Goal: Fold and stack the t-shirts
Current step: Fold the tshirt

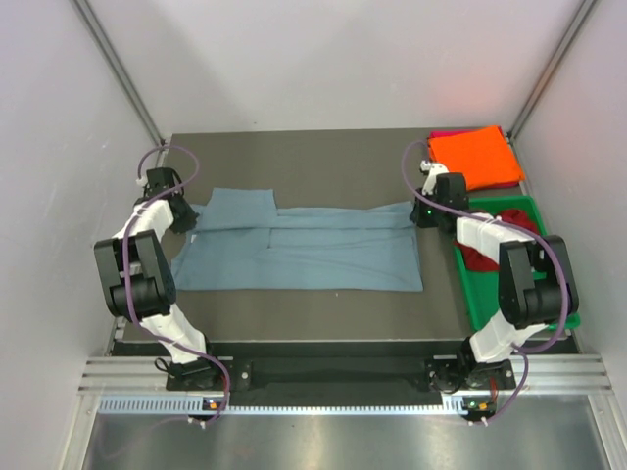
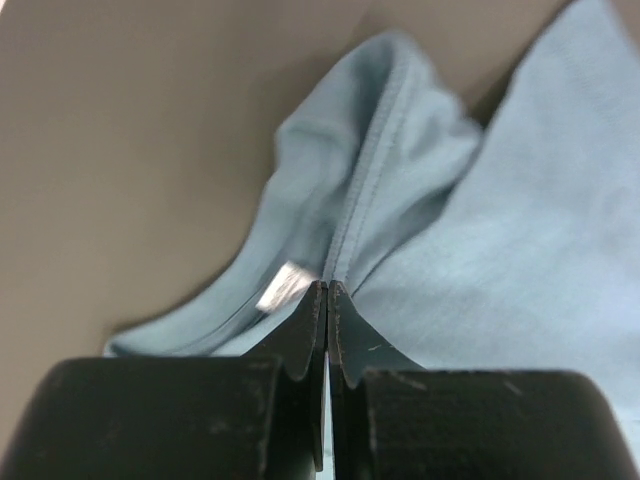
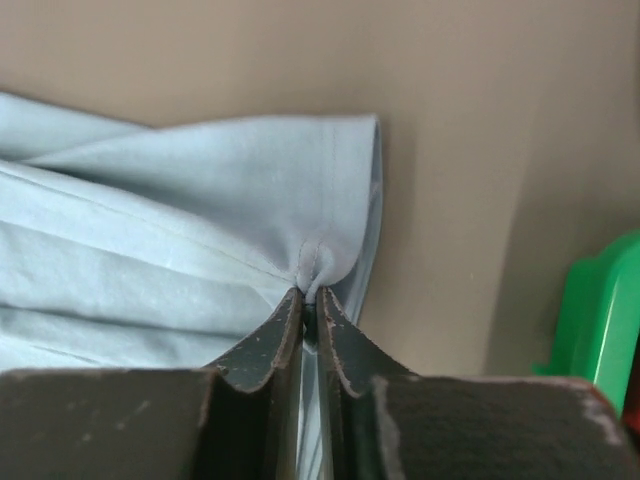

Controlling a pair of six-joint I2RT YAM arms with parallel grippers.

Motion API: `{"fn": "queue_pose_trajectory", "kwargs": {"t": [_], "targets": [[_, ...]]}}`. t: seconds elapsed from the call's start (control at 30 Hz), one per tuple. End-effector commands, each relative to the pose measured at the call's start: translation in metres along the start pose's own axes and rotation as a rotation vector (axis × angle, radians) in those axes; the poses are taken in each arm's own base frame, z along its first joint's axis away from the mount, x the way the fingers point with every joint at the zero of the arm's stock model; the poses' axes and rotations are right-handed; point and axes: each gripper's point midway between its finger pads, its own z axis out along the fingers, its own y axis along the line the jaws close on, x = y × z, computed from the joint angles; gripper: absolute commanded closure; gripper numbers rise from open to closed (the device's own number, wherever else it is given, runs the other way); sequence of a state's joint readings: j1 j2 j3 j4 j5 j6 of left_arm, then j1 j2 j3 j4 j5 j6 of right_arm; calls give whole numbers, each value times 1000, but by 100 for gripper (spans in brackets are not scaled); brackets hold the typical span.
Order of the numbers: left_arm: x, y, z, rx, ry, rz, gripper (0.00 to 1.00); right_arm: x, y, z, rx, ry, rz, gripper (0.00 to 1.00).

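A dusty blue-grey t-shirt (image 1: pixel 304 250) lies spread flat across the middle of the dark table. At the shirt's left end my left gripper (image 1: pixel 188 221) is shut on a bunched seam of the cloth (image 2: pixel 520 230), its tips (image 2: pixel 328 285) pressed together. At the shirt's right far corner my right gripper (image 1: pixel 419 211) pinches a small pucker of the hem (image 3: pixel 180 240) between its tips (image 3: pixel 310 292). A folded orange t-shirt (image 1: pixel 477 157) lies on a magenta-pink one (image 1: pixel 444 134) at the back right. A dark red t-shirt (image 1: pixel 480 258) sits crumpled in the tray.
A green plastic tray (image 1: pixel 482 305) stands along the table's right edge, right beside my right arm, and its rim (image 3: pixel 605 310) shows in the right wrist view. Grey walls close in on both sides and the back.
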State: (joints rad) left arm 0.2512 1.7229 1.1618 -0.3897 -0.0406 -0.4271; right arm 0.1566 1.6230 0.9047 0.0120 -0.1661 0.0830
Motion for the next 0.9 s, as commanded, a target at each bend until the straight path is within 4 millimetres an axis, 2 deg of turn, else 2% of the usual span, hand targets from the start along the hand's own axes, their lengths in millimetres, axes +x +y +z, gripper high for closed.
{"fn": "queue_pose_trajectory", "kwargs": {"t": [0.0, 0.07, 0.17, 0.3, 0.33, 0.4, 0.5, 0.53, 0.57, 0.6, 0.63, 0.7, 0.73, 0.77, 0.8, 0.83, 0.87], "targets": [[1, 22, -15, -105, -19, -39, 100, -1, -4, -17, 66, 25, 17, 90], [5, 39, -17, -194, -10, -41, 99, 8, -9, -22, 103, 69, 46, 86], [-4, 43, -28, -239, -29, -61, 85, 8, -6, -29, 106, 89, 77, 82], [-35, 45, -57, -329, -174, -52, 74, -4, 3, -38, 94, 69, 115, 78], [-47, 40, -65, -327, -214, -40, 74, -6, 4, -39, 99, 69, 132, 77], [-52, 23, -71, -304, -234, -7, 72, -8, 10, -39, 91, 78, 143, 75], [-55, -18, -72, -158, -225, 54, 74, -8, 20, -37, 79, 96, 149, 71], [-44, -41, -70, -62, -180, 83, 74, -10, 23, -35, 69, 90, 147, 71], [-38, -54, -69, -4, -158, 99, 74, -12, 27, -33, 60, 84, 148, 70], [-35, -69, -65, 63, -148, 128, 74, -13, 37, -30, 27, 80, 142, 69], [-23, -91, -65, 153, -106, 153, 74, -20, 44, -27, 2, 56, 135, 69], [-17, -106, -63, 210, -71, 172, 74, -26, 62, -16, -56, 54, 113, 69], [-8, -113, -55, 244, -25, 183, 74, -30, 73, -12, -104, 52, 106, 71], [-5, -115, -52, 253, -4, 186, 74, -23, 83, -2, -130, 81, 93, 71], [-14, -115, -50, 227, -20, 186, 74, -33, 93, 0, -155, 68, 83, 72], [-13, -98, -39, 124, -11, 189, 72, -34, 99, 2, -163, 74, 78, 72], [-18, -92, -35, 90, -19, 187, 71, -36, 109, 6, -178, 75, 65, 72]]}}
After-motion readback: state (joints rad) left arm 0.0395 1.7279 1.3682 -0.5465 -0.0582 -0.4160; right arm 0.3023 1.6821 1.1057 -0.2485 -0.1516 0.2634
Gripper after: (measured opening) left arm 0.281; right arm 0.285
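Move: The left hand holds the t-shirt's folded-over edge at its left end, right at the fingertips and about 1 cm below; the square flap's middle lies some 14 cm to its right and 4 cm ahead. The right hand has the fold's right end at its tips, also about 1 cm below; from it the orange stack is roughly 16 cm ahead and 14 cm right, and the green bin about 24 cm right and 10 cm back. Letting go, both hands draw back about 4 cm off the t-shirt's fold, then lift and swing inward some 10 cm. ##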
